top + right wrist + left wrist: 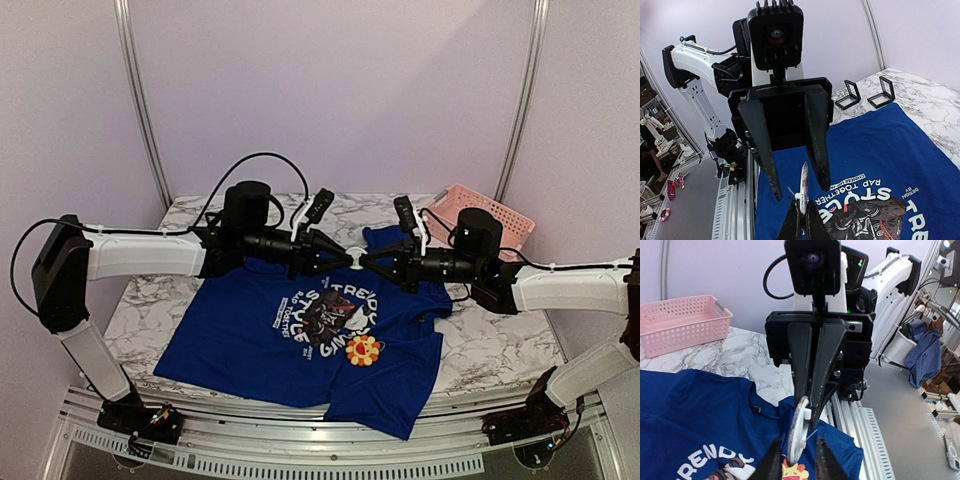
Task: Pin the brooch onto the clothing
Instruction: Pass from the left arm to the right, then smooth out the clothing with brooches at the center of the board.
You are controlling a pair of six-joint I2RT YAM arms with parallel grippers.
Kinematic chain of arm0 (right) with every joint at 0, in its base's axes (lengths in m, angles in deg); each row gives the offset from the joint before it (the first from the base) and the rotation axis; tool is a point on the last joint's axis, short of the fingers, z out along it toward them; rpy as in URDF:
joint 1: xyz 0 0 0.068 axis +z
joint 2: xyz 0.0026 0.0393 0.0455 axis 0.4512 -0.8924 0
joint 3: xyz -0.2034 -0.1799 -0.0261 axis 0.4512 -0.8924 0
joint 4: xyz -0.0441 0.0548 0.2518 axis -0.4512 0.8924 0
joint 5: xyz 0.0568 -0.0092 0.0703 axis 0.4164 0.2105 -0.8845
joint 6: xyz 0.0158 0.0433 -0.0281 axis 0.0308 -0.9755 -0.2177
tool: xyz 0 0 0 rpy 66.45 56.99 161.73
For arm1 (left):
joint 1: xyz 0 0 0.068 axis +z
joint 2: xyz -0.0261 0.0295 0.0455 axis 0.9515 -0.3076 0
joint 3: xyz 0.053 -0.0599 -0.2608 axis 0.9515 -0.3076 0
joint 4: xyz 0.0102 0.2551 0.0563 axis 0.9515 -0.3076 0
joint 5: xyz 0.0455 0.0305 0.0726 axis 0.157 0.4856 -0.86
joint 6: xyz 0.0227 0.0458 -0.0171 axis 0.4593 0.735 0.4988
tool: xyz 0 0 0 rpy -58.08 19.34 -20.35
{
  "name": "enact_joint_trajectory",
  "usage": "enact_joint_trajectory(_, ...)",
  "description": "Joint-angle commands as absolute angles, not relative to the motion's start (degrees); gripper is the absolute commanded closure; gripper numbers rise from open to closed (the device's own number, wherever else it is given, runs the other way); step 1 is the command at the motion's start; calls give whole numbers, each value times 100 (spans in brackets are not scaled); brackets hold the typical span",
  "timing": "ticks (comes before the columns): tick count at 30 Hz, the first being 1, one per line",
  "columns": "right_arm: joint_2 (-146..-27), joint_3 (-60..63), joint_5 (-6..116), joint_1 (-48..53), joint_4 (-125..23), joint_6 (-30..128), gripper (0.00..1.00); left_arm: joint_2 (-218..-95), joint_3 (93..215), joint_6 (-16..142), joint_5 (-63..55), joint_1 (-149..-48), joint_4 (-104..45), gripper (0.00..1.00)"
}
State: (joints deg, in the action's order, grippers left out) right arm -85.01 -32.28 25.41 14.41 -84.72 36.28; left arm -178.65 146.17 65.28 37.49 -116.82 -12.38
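Observation:
The clothing, a royal blue T-shirt [230, 340] [690, 405] [900, 145] with a panda print, lies flat on the marble table. The flower-shaped brooch [363, 350] [794, 472], yellow, orange and red, rests on the shirt below the print. Above the shirt the two grippers meet tip to tip. My right gripper [366, 260] [802, 215] [807, 405] is shut on the rim of a round white-backed badge [357, 256] [801, 427] [803, 185] with a thin wire pin, held edge-on. My left gripper [348, 258] [799, 462] stands open, one finger on each side of that badge without touching it.
A pink perforated basket [495, 215] [682, 325] stands at the back right of the table. Two small black square boxes [849, 95] [881, 92] sit open on the marble beyond the shirt. An aluminium rail [300, 440] runs along the near edge.

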Motion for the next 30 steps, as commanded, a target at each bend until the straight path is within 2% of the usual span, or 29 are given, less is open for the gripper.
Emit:
enact_joint_trajectory(1,-8533,-3266,3203,1418,-7919,3568,100,-17880,14520,7052,3418,-11742,-1730,48)
enact_joint_trajectory(3,-8506,-3296,3858,1398,-7392,3576,100,-17826,14461,7675,3082,-11688,-2233,40)
enact_joint_trajectory(8,-8656,-3165,5783,1390,-6161,3362,100,-17868,14412,9755,1274,-11655,-3477,41)
enact_joint_trajectory(12,-9051,-3048,6629,1240,-5475,2814,100,-18091,13984,11420,-580,-11642,-3048,41)
enact_joint_trajectory(15,-9370,-3172,6708,1192,-5706,2448,100,-18235,13478,12546,-1342,-11544,-2401,40)
enact_joint_trajectory(22,-10118,-3266,6637,1020,-6245,2160,100,-18202,12469,13458,-1504,-11314,-1816,38)
enact_joint_trajectory(30,-10790,-2842,6339,533,-6472,2268,100,-18244,12118,13697,-1569,-10744,-1809,37)
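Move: The white brooch is still pinched in the right fingertips, about level with the left hand point and 1 cm to its right. The right hand's place, plain cloth on the far chest, lies 11 cm ahead, 11 cm right and 23 below; from that hand the panda print is 4 ahead and 4 left, the sunflower brooch 7 back, 2 right. The left gripper's place, the "RAP TOGETHER" lettering, is 6 ahead, 11 left and 23 below. Open the left gripper wider and bring it off the white brooch, down about 20 cm, left and forward towards the lettering, swinging its fingers to slant down and forward. Keep the right grip shut on the brooch and carry it down, forward and right towards the plain chest cloth, tipping the fingers down as they turn clockwise; finish both hands with a short level glide. ##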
